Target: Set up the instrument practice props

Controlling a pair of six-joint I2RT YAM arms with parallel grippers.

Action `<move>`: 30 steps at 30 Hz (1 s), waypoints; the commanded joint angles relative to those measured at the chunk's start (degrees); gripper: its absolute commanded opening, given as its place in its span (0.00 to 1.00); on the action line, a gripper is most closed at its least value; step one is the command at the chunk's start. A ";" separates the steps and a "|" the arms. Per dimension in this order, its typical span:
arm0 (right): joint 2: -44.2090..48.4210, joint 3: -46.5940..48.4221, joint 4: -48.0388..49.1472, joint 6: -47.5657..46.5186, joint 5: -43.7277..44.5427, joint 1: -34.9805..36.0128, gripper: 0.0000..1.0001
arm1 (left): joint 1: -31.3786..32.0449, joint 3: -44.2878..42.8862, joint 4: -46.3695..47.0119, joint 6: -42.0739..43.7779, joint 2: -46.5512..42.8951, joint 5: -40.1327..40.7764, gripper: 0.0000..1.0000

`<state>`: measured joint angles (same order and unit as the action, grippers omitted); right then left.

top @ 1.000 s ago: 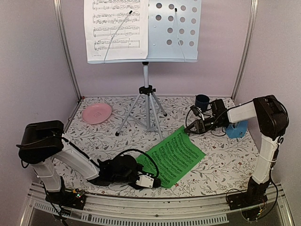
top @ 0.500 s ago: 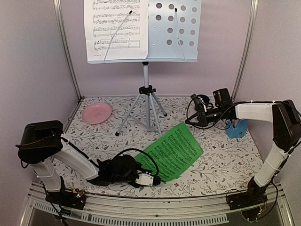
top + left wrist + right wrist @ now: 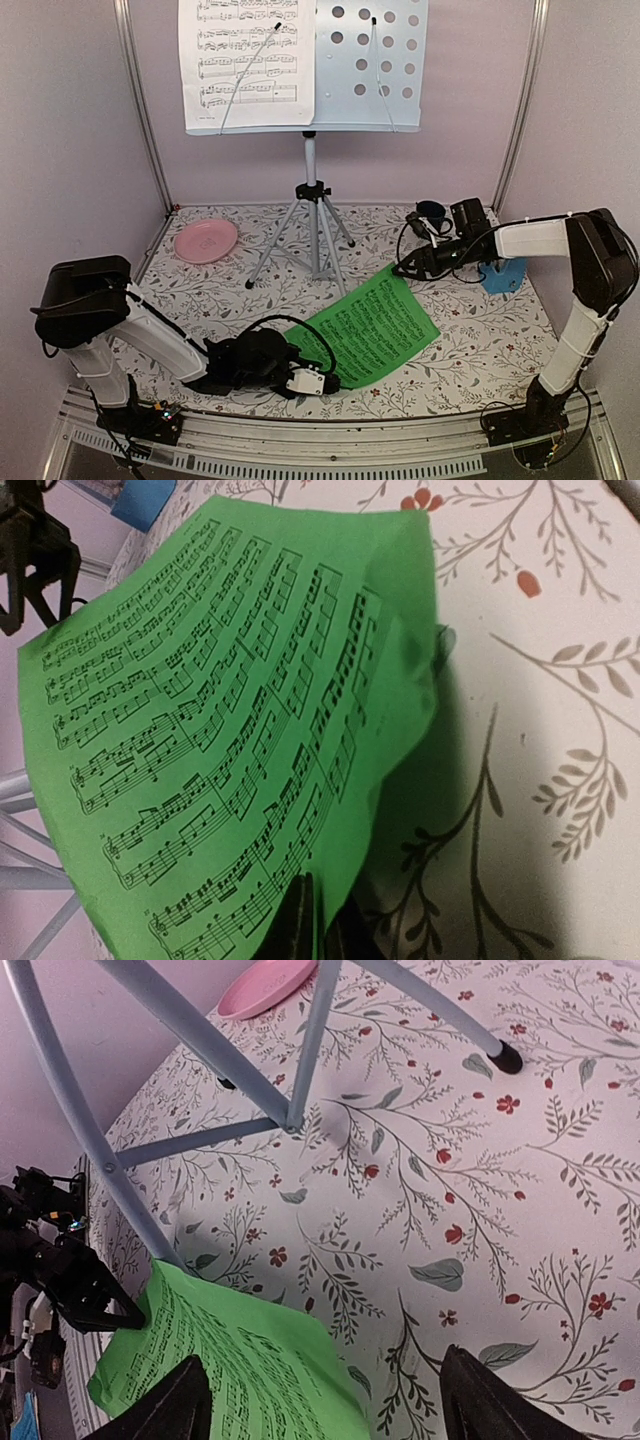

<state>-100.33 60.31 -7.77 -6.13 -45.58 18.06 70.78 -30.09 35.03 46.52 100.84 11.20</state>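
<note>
The pale perforated music stand [image 3: 372, 62] on its silver tripod [image 3: 312, 225] stands at the back, with a white sheet-music page [image 3: 246, 62] on its left half. A green sheet-music page [image 3: 375, 325] lies curled on the table. My left gripper [image 3: 318, 380] is shut on its near edge; in the left wrist view the jaws [image 3: 322, 920] pinch the page [image 3: 220, 710]. My right gripper [image 3: 403, 268] is open and empty just beyond the page's far corner [image 3: 235, 1375]. The blue metronome [image 3: 503, 275] stands behind the right arm, partly hidden.
A pink plate [image 3: 206, 240] lies at the back left. A dark blue mug [image 3: 430, 212] stands behind the right gripper. The tripod legs [image 3: 300, 1050] spread close in front of the right gripper. Frame posts and lilac walls close in the sides.
My right arm stretched out and its gripper rose, then came partway down again by the green page's far corner. The page shifted slightly. The left arm has hardly moved.
</note>
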 commanded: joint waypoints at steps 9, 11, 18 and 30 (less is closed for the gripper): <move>-6.54 -2.84 3.84 -3.15 -16.06 -0.90 0.70 | 0.57 0.02 1.20 0.13 -0.26 -0.62 0.09; -6.98 -3.00 4.29 -3.22 -16.19 -0.13 0.64 | 0.52 -0.02 1.36 0.13 -0.28 -0.60 0.10; -5.91 -2.14 2.88 -2.53 -14.20 0.31 0.07 | 0.53 0.44 1.65 -0.65 -2.25 -0.13 0.13; 12.86 5.95 -10.98 -5.45 -5.24 3.78 0.00 | 0.66 0.69 -9.06 -12.76 -17.81 -0.84 0.55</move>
<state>-93.95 60.84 -12.36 -9.08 -54.46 19.70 70.83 -29.50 31.83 40.23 89.54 11.94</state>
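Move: The green sheet's far corner, standing clear of the table, lies just under the right hand's open fingers, about 3 cm back, 2 cm left and 3 cm below; from the left hand, which still pinches the near corner, it is some 17 cm ahead, 12 cm right and 7 cm up. From the right hand, the mug is about 15 cm ahead, 6 cm right and 6 cm down, the metronome 4 cm ahead, 20 cm right and 5 cm down. Down and back by about 3 cm each and slightly left, the right hand goes to the green sheet's far corner, turning some 10 degrees counter-clockwise and closing to pinch the sheet's edge, then climbs about 8 cm with it. The left hand holds still until the lift begins, then opens about halfway, lets go of the near corner and rises some 6 cm. ##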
